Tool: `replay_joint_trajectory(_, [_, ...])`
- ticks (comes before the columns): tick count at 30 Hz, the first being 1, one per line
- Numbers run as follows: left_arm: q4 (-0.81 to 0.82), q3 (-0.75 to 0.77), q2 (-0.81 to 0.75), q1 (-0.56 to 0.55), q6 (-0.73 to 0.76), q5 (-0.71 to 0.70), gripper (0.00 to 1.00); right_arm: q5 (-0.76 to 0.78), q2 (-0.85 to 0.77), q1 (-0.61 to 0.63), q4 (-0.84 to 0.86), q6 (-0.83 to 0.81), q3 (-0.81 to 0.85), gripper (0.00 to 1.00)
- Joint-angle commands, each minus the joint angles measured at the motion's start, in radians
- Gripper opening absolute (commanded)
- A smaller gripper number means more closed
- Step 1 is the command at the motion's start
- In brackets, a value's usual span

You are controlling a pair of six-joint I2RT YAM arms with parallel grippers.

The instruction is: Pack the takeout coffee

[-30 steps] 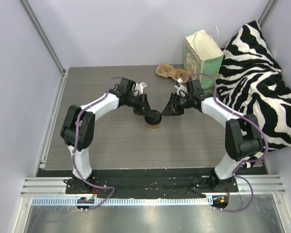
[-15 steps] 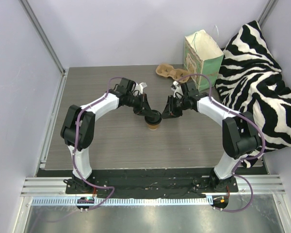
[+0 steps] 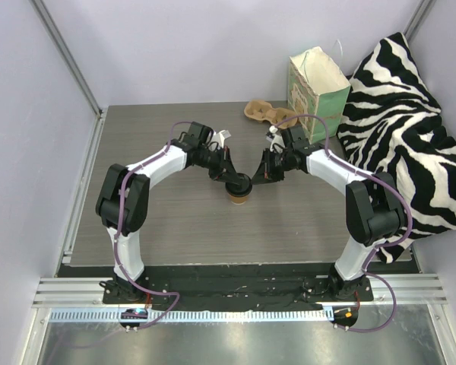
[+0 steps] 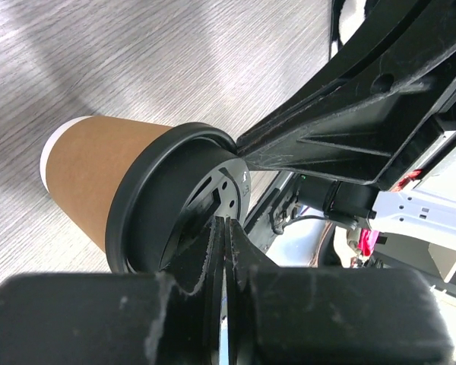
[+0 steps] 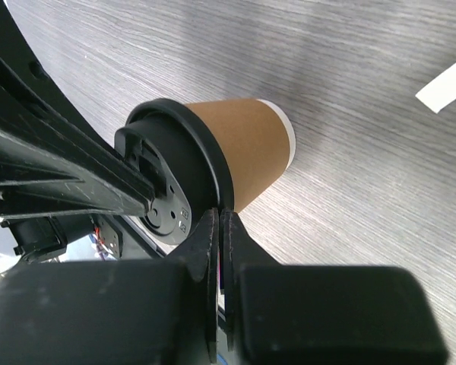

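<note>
The takeout coffee (image 3: 240,192), a tan paper cup with a black lid, stands upright mid-table. My left gripper (image 3: 232,181) is shut, and its tips rest on the lid's left side. My right gripper (image 3: 253,180) is shut too, with its tips against the lid's right rim. In the left wrist view the closed left gripper (image 4: 224,224) presses on the lid (image 4: 175,205) above the cup (image 4: 99,171), nothing between the jaws. In the right wrist view the closed right gripper (image 5: 219,217) touches the lid rim (image 5: 201,152) beside the cup (image 5: 247,144).
A mint-green paper bag (image 3: 317,82) stands open at the back right. A brown pulp carrier (image 3: 267,113) lies just left of it. A zebra-striped cushion (image 3: 414,137) fills the right side. A white strip (image 5: 444,84) lies on the table.
The right gripper has shut and moved down until it meets the lid. The left gripper has closed a little more and stays on the lid. The cup has not moved.
</note>
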Motion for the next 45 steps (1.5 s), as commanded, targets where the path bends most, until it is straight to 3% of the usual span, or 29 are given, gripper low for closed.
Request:
replay_joint_trajectory(1, [-0.081,0.004,0.055,-0.006,0.071,-0.115,0.03,0.074,0.054,0.02,-0.02,-0.056,0.0,0.01])
replay_joint_trajectory(14, [-0.122,-0.008,0.089,0.013,0.1,-0.154,0.0,0.123,0.121,0.058,-0.037,-0.102,-0.018,0.01])
replay_joint_trajectory(18, [-0.127,0.001,0.08,0.015,0.114,-0.14,0.0,0.076,0.111,0.058,-0.038,-0.094,-0.001,0.02])
replay_joint_trajectory(29, [-0.118,0.087,-0.035,0.012,0.117,-0.071,0.05,-0.138,0.029,0.06,-0.028,-0.064,0.184,0.35])
replay_joint_trajectory(34, [-0.116,0.099,-0.083,0.004,0.12,-0.065,0.08,-0.17,-0.001,0.052,-0.028,-0.057,0.189,0.44])
replay_joint_trajectory(38, [-0.147,0.148,-0.135,0.004,0.152,-0.077,0.22,-0.193,-0.047,0.001,-0.034,-0.041,0.189,0.53])
replay_joint_trajectory(41, [-0.228,0.211,-0.177,0.003,0.27,-0.109,0.33,-0.204,-0.079,-0.084,-0.061,-0.05,0.194,0.63])
replay_joint_trajectory(45, [-0.475,0.346,-0.192,-0.031,0.566,-0.173,0.57,-0.192,-0.153,-0.198,-0.133,-0.138,0.183,0.79])
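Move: At the black lid on the coffee cup, both hands already have their shut fingertips: the lid's middle lies about 2 cm right, 1 cm back and 1 cm below the left hand. From the right hand it is some 4 cm left, 1 cm back and 1 cm below. Counted from the right hand, the white straw's middle is about 11 cm ahead and 6 cm right, the cup carrier 25 cm ahead and 6 cm right, both roughly 10 cm lower. Keeping shut fingertips on the lid, the right hand pushes left and slightly forward a couple of centimetres, while the left bears down almost in place. Both then come free and rise, the left about 6 cm, tilting some 15 degrees, the right 7 cm, swinging farther left and back right; the fingers open, the right's wider. ##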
